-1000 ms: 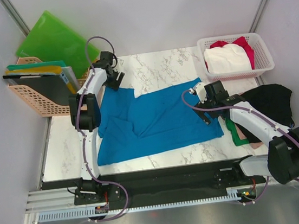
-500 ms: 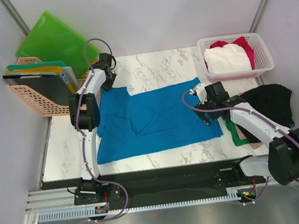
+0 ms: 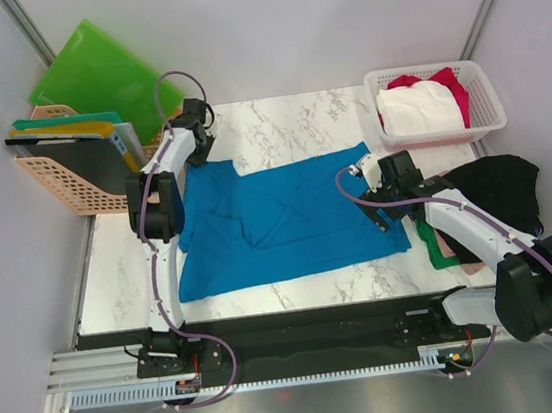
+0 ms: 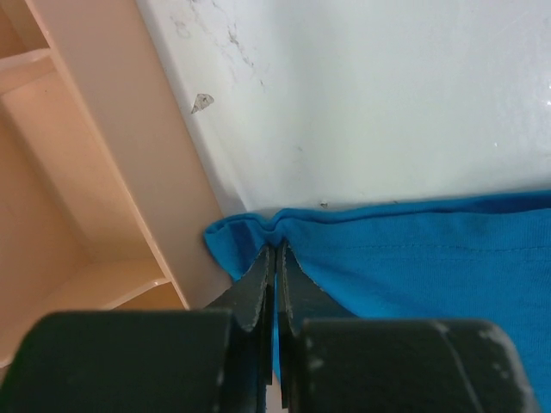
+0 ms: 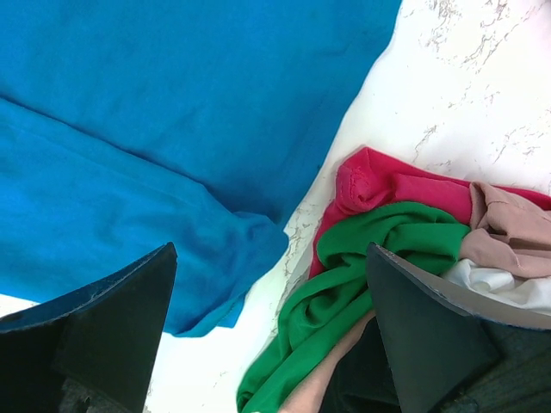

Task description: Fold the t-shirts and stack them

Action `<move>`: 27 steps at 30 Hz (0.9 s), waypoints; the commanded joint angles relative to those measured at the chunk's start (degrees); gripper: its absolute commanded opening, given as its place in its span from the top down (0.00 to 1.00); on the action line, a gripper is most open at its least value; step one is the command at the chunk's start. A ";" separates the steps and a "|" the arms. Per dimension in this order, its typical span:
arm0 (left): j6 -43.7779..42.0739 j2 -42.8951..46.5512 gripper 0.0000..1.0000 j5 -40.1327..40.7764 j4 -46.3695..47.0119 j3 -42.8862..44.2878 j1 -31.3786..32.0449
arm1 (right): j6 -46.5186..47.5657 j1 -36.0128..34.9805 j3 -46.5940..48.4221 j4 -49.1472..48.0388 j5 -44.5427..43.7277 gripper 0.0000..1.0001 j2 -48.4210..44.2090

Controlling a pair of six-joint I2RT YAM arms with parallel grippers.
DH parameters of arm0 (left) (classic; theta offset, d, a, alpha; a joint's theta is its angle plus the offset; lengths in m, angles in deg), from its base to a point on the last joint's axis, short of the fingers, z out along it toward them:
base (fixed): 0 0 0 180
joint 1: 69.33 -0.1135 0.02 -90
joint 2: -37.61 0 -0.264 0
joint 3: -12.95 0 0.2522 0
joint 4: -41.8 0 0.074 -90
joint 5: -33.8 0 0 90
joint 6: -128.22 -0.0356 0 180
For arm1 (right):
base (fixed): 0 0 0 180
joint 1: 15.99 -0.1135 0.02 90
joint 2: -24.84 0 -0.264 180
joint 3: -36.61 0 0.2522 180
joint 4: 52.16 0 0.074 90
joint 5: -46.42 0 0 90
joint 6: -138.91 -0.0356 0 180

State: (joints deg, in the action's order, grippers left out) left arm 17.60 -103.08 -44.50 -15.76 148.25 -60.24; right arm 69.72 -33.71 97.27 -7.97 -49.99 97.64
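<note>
A bright blue t-shirt (image 3: 287, 215) lies spread across the marble table. My left gripper (image 3: 196, 162) is at the shirt's far left corner. In the left wrist view it (image 4: 275, 249) is shut on the bunched blue hem (image 4: 413, 258). My right gripper (image 3: 377, 209) hovers open over the shirt's right edge. In the right wrist view it (image 5: 269, 249) holds nothing, with blue cloth (image 5: 129, 129) on one side and a pile of red (image 5: 387, 185), green (image 5: 379, 241) and pale pink (image 5: 508, 232) t-shirts on the other. A black t-shirt (image 3: 500, 184) lies at the right.
A white lattice basket (image 3: 478, 126) at the back right holds white (image 3: 417, 109) and red (image 3: 447, 80) cloth. A peach rack (image 3: 62, 182) with folders stands at the back left, close to my left gripper, and a green folder (image 3: 104, 76) leans behind it.
My left gripper has come down at the blue shirt's far left corner and shut on the hem. The right arm has not moved.
</note>
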 commanded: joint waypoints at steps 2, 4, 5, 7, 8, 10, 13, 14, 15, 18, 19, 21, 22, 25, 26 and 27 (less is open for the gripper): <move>0.05 4.08 0.98 -5.89 1.24 -6.39 -0.47 | 0.19 0.05 -0.22 -1.52 0.61 0.02 -0.29; 0.14 8.29 0.98 -7.39 3.61 -10.17 -0.12 | 0.19 0.05 -0.31 -1.87 0.53 0.02 0.07; 0.06 9.54 0.98 -7.83 4.23 -11.14 0.06 | 0.10 0.05 -0.23 -1.87 0.61 0.02 0.41; 0.14 12.00 0.98 -8.62 4.94 -13.95 0.32 | 0.10 0.05 -0.05 -1.96 0.61 0.02 0.51; 0.06 14.01 0.98 -9.24 5.03 -14.83 0.50 | 0.01 0.05 0.04 -2.13 0.79 0.02 0.94; -0.03 16.31 0.98 -9.77 5.29 -17.64 0.85 | 0.01 0.05 0.30 -2.22 0.88 0.02 1.21; -0.21 21.14 0.98 -10.39 6.26 -22.65 1.46 | 0.01 0.05 0.83 -2.22 1.32 0.02 1.82; -0.30 23.59 0.98 -10.39 6.96 -25.01 1.81 | -0.08 0.05 1.09 -2.22 1.75 0.02 2.26; -0.38 24.66 0.98 -10.39 7.40 -26.16 1.90 | -0.08 0.05 1.27 -2.22 1.76 0.02 2.35; -0.30 28.86 0.98 -10.47 7.75 -30.11 2.25 | -0.25 0.05 1.62 -2.22 2.02 0.02 3.23; -0.30 29.84 0.98 -10.47 7.93 -31.26 2.43 | -0.25 -0.04 1.71 -2.22 2.11 0.02 3.23; -0.56 32.73 0.98 -10.56 8.45 -34.85 2.69 | -0.25 0.05 1.71 -2.31 2.20 0.02 3.49; -0.65 33.71 0.98 -10.65 8.63 -36.09 2.78 | -0.17 0.05 1.71 -2.31 2.20 0.02 3.67; -0.91 37.14 0.98 -10.56 8.63 -40.14 3.13 | -0.08 0.14 1.89 -2.40 1.93 0.02 3.76; -1.17 37.93 0.98 -10.47 8.63 -42.06 3.40 | -0.08 0.05 2.06 -2.49 1.85 0.02 3.85; -1.17 38.72 0.98 -10.47 8.55 -43.04 3.57 | 0.10 0.05 2.24 -2.40 1.67 0.02 3.93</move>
State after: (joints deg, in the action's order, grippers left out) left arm 17.58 -67.91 -53.85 -8.39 108.20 -57.16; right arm 69.70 -33.71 97.31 -8.86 -48.53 101.20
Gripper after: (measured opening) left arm 0.029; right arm 0.982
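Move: Pinched low in the left fingers is the blue t-shirt's far left corner; its near left corner lies some 38 cm back and 8 cm to the left, at about the same height, and the peach tray stands close by, about 6 cm left and 2 cm ahead. Under the open right hand, about 6 cm down and 3 cm ahead, is the t-shirt's right fold end, with the green shirt roughly 9 cm right and 5 cm back. Keeping its pinch on the far left corner, the left hand draws the cloth back towards the t-shirt's near side, about 13 cm and drifting slightly right; it skims low at first, then climbs to about 6 cm up, rolling and turning clockwise a little. The right hand, fingers still wide open, sinks 1.5 cm towards the fold end without reaching the cloth. ##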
